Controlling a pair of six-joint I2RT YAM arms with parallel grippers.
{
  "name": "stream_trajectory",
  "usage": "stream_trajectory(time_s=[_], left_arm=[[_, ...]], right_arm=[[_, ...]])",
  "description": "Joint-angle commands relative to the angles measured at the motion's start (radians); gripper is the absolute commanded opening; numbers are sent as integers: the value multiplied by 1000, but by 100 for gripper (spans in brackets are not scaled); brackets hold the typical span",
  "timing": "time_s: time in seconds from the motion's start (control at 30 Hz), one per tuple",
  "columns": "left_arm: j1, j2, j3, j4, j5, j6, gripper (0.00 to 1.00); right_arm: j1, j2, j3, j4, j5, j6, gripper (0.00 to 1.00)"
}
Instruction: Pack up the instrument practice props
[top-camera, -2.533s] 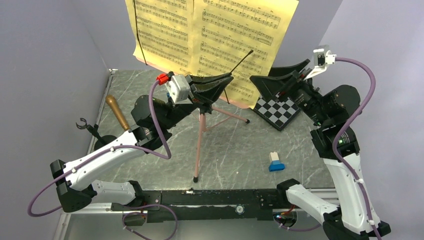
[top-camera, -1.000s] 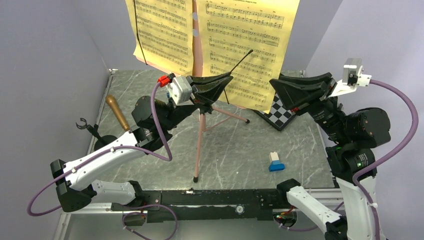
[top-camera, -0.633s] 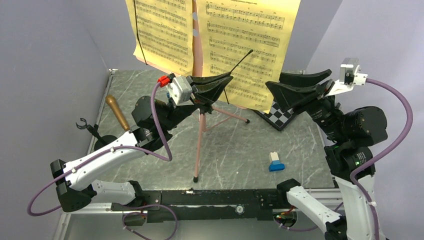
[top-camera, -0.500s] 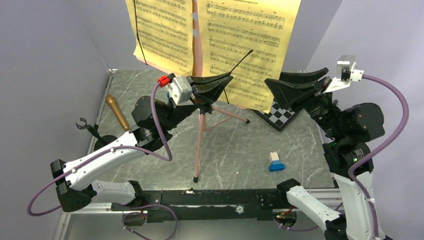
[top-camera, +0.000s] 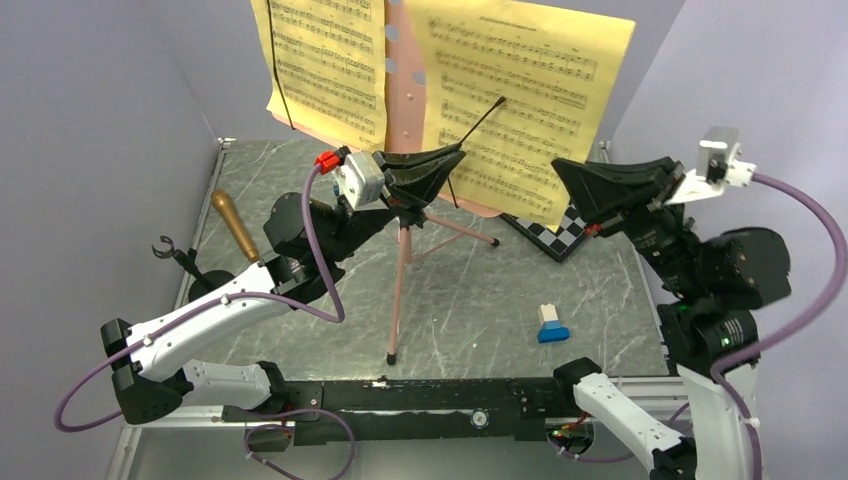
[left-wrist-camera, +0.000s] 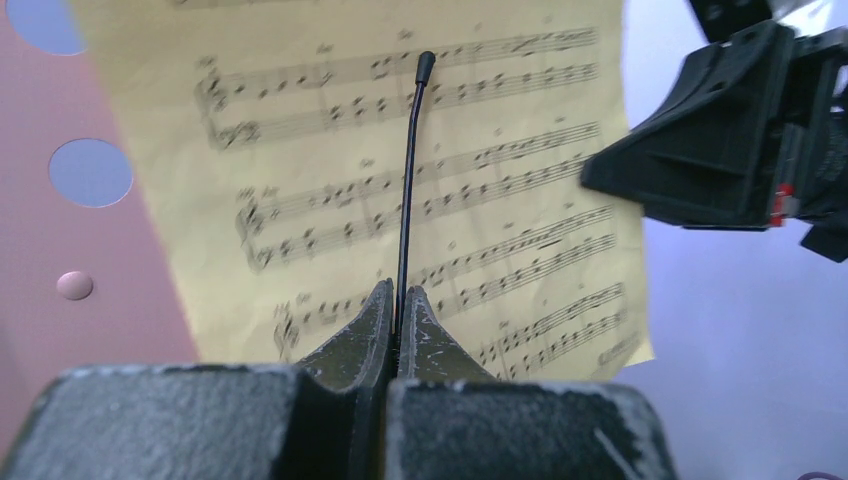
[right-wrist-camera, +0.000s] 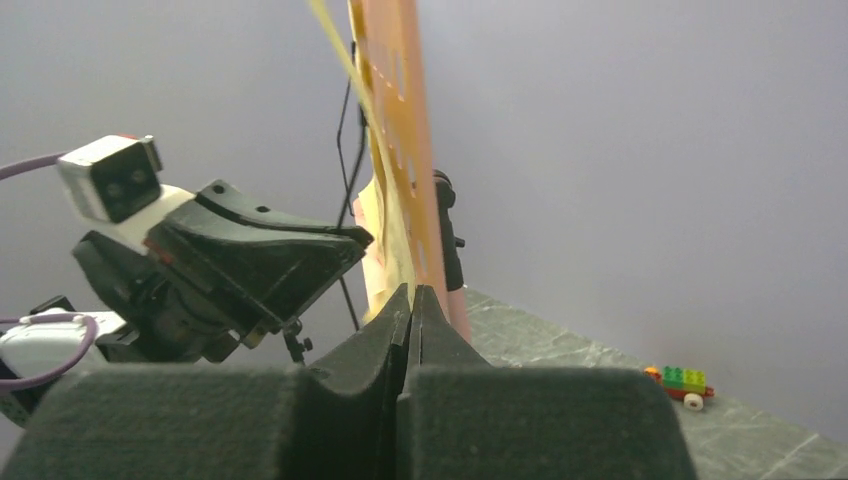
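Note:
The pink music stand (top-camera: 400, 280) rises mid-table on its tripod, its perforated desk (top-camera: 406, 70) showing between two yellow sheet-music pages. The left page (top-camera: 325, 60) hangs straight; the right page (top-camera: 520, 95) is tilted. My left gripper (top-camera: 460, 153) is shut on the stand's thin black wire arm (left-wrist-camera: 408, 180), its fingertips (left-wrist-camera: 385, 300) pinching the wire partway along. My right gripper (top-camera: 557, 166) is shut on the right page's edge (right-wrist-camera: 385, 215). A gold-brown microphone (top-camera: 235, 225) lies at the left, beside the black mic stand (top-camera: 185, 265).
A black-and-white chessboard (top-camera: 560, 235) lies behind the right gripper. A blue-and-white toy brick piece (top-camera: 550, 325) sits front right. A small toy brick car (right-wrist-camera: 683, 384) rests near the table's far edge. Grey walls close in on both sides.
My right gripper opened, then shut on the right page and drew it rightward; the page now tilts and bares a strip of pink desk. The left arm has not moved.

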Motion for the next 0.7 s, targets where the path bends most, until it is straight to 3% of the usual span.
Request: stream_trajectory(time_s=[0.0, 0.33, 0.53, 0.67], left_arm=[[3, 1, 10, -24, -58, 45, 0], [3, 6, 10, -21, -106, 48, 1], [3, 5, 7, -16, -112, 47, 41], [3, 8, 17, -24, -111, 45, 57]], right_arm=[[-3, -54, -3, 24, 2, -21, 0], [-3, -199, -94, 229, -41, 19, 0], [-4, -218, -66, 336, -148, 90, 0], [-4, -213, -36, 366, -194, 122, 0]])
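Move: The right gripper already pinches the yellow right-hand page near its lower outer corner; the page's middle lies about 5 cm to this gripper's left, 4 cm ahead and 7 cm above. The clip arm's middle is some 9 cm left of it, 4 cm ahead and 4 cm up. From the left gripper, already shut on that clip arm, its middle is about 2 cm right, 1 cm ahead and 4 cm up, the page's middle roughly 6 cm right, 2 cm ahead and 7 cm up. Draw the page back off the music stand with the right gripper kept shut on it, about 12 cm back and, mostly later on, some 5 cm up, tipping the fingers upward by roughly 20 degrees. Hold the clip arm almost still with the left gripper meanwhile, then open those fingers about halfway near the end to let go of the wire, easing 1.5 cm forward. ##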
